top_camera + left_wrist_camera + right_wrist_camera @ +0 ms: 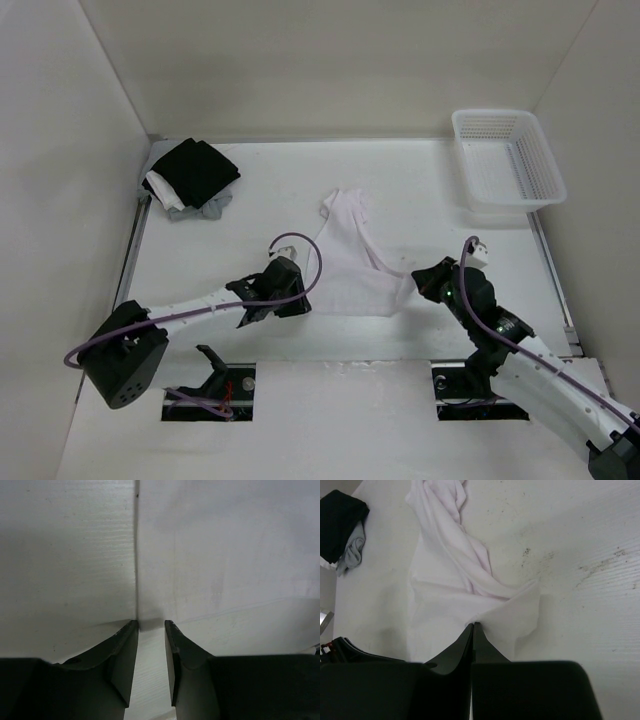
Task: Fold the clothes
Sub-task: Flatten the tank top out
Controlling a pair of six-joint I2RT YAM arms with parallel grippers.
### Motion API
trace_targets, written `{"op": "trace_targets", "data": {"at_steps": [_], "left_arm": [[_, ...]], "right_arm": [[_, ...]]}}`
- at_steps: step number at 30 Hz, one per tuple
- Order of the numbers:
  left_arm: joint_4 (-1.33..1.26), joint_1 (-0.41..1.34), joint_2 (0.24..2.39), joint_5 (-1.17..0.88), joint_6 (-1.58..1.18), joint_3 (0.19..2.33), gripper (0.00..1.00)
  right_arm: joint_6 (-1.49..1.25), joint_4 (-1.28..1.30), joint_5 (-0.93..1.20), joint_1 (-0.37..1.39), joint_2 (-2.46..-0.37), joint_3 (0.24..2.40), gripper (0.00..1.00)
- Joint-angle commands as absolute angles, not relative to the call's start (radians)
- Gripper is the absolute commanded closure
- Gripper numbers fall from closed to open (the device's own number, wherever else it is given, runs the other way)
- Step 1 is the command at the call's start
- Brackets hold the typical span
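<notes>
The clothes (350, 265), a plain white garment, lie crumpled in the middle of the table, narrow at the far end and wide at the near hem. My left gripper (302, 297) sits low at the hem's left corner. In the left wrist view its fingers (125, 650) stand apart with bare table between them, and the fabric's edge (225, 555) is just at the tips of the left gripper (150, 625). My right gripper (418, 283) is at the hem's right corner. In the right wrist view the right gripper (473, 625) is shut on a raised peak of the white cloth (445, 595).
A pile of black, white and grey clothes (190, 175) lies at the back left and shows in the right wrist view (340, 525). A white plastic basket (505, 160) stands at the back right. White walls close the table on three sides.
</notes>
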State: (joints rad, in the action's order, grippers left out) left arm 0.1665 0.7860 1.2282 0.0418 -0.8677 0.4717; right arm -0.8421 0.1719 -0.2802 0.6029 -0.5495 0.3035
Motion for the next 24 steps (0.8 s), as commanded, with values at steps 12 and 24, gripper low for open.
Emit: {"op": "trace_targets", "data": {"at_steps": [12,24], "left_arm": [[0.218,0.786,1.183,0.150,-0.810,0.535,1.00],[0.388,0.645,0.695,0.363,-0.654,0.958,1.00]], "right_arm": [[-0.841,0.153,-0.299,0.617,-0.517,0.337,1.00],[-0.652,0.440,-0.546,0.841,-0.454,0.874,1.00]]}}
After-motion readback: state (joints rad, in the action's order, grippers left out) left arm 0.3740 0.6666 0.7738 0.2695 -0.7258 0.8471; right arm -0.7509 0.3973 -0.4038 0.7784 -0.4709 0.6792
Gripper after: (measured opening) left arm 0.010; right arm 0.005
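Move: The tank top's near-left corner lies right between the left hand's open fingertips, about 1 cm below. From the left hand, the bunched strap end lies some 23 cm ahead and 9 cm right, and the folded pile roughly 28 cm ahead and 26 cm left. The right hand already holds the other near corner; from it the near-left corner is about 25 cm left, 5 cm back and 11 cm down, the strap end 18 cm ahead, 17 cm left and 11 cm down. Left fingers pinch the near-left corner, then lift it fast some 25 cm; the right raises its corner about 14. ##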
